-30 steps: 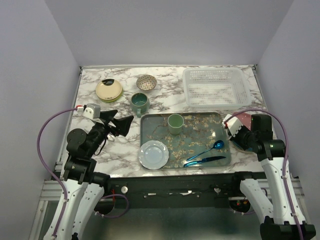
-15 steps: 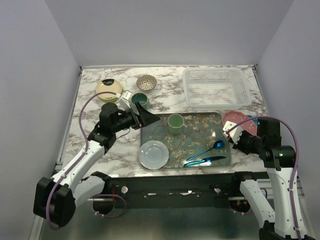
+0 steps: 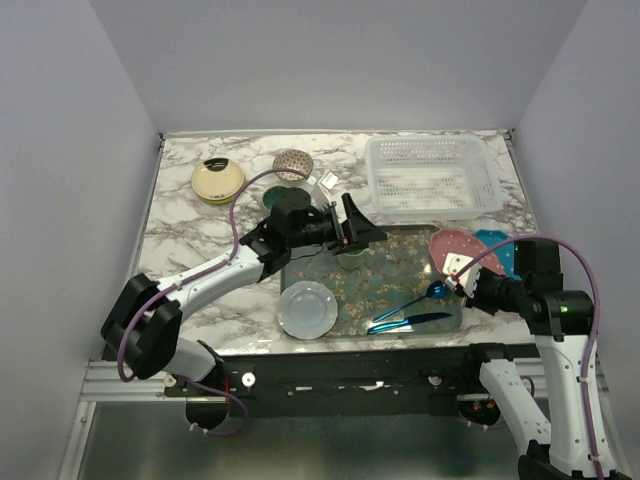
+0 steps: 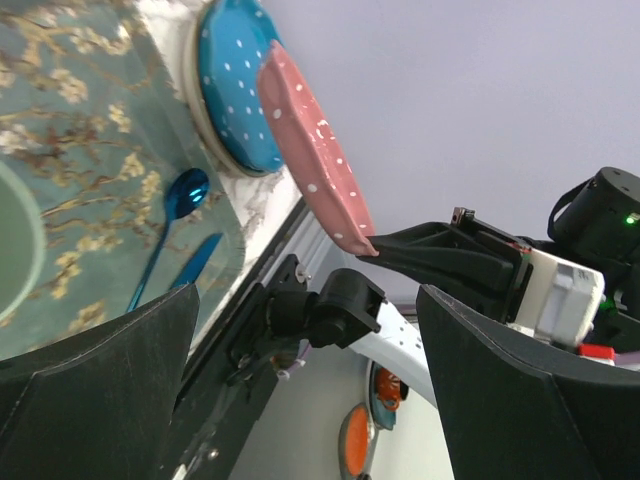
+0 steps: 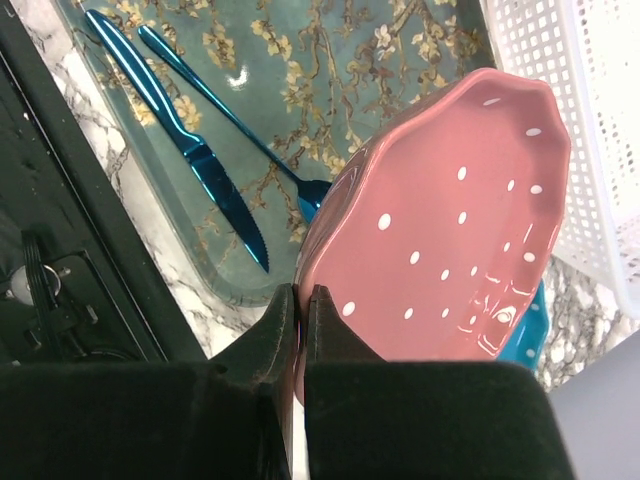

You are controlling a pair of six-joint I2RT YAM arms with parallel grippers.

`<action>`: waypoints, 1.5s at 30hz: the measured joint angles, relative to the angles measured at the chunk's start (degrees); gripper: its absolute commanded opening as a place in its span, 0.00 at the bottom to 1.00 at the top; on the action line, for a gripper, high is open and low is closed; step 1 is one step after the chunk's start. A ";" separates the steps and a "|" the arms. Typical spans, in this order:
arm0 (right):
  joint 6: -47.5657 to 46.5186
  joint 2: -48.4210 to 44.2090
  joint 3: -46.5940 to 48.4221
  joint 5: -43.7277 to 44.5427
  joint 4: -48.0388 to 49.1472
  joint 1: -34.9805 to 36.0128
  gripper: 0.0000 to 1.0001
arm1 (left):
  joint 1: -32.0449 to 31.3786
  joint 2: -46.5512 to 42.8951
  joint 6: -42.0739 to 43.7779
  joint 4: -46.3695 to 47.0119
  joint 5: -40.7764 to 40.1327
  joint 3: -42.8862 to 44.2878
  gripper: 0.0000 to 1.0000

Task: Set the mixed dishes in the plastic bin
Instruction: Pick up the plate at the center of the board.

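Note:
My right gripper [image 3: 462, 272] is shut on the rim of the pink white-dotted plate [image 3: 452, 246] and holds it tilted above the tray's right edge; in the right wrist view my right gripper [image 5: 302, 298] pinches the pink plate [image 5: 450, 220]. The teal dotted plate [image 3: 497, 250] lies beneath it on the table. My left gripper [image 3: 362, 228] is open and empty over the tray, above the green cup [image 3: 350, 256]. The white lattice bin [image 3: 430, 178] stands at the back right. An amber plate [image 3: 218, 180], a speckled bowl [image 3: 292, 163] and a dark teal mug [image 3: 272, 198] sit at the back left.
The teal blossom-patterned tray [image 3: 400, 270] holds a pale blue plate [image 3: 307, 308], a blue spoon [image 3: 420, 296] and a blue knife [image 3: 408, 322]. The left wrist view shows the pink plate [image 4: 315, 165] and the teal plate [image 4: 235, 85] behind it.
My left arm swung from the table's left side across to over the tray. My right gripper lifted the pink plate off the teal plate and shifted it left.

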 measured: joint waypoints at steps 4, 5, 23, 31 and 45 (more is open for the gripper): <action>-1.90 1.51 2.12 -0.48 -0.39 0.04 0.01 | -2.43 4.76 -0.66 -0.07 -0.22 4.70 0.99; -2.54 2.10 2.93 -0.59 -0.46 0.07 0.00 | -3.02 6.08 -0.68 -0.11 -0.24 6.29 0.99; -13.77 10.08 12.81 1.92 -2.73 4.33 0.00 | -6.08 17.88 2.80 -10.67 -2.43 25.44 0.95; -15.17 10.82 12.81 3.63 -2.69 5.70 0.01 | -8.63 23.74 5.57 -18.18 -5.62 33.09 0.81; -16.06 11.26 12.72 4.98 -2.16 7.85 0.01 | -9.73 29.77 7.45 -24.61 -6.86 41.83 0.21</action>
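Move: The pink plate's middle hangs some 22 cm to the right of my left hand, hardly nearer my base and about 5 cm lower. My right hand still pinches its near rim, with the plate's middle about 7 cm ahead of that hand. The plastic bin stands some 31 cm straight ahead of my right hand, the spoon bowl almost beneath it, and the blue plate about 13 cm to its right and 5 cm farther out. I carry my open left hand about 13 cm to the right and a little forward to the pink plate. It first rises slightly, then dips about 4 cm as its fingers tip down and half close, straddling the plate's left rim with one finger over the inner face. My right hand keeps its pinch, lifts the plate about 4 cm and forward to meet it, swings counter-clockwise, then nearly holds still. ##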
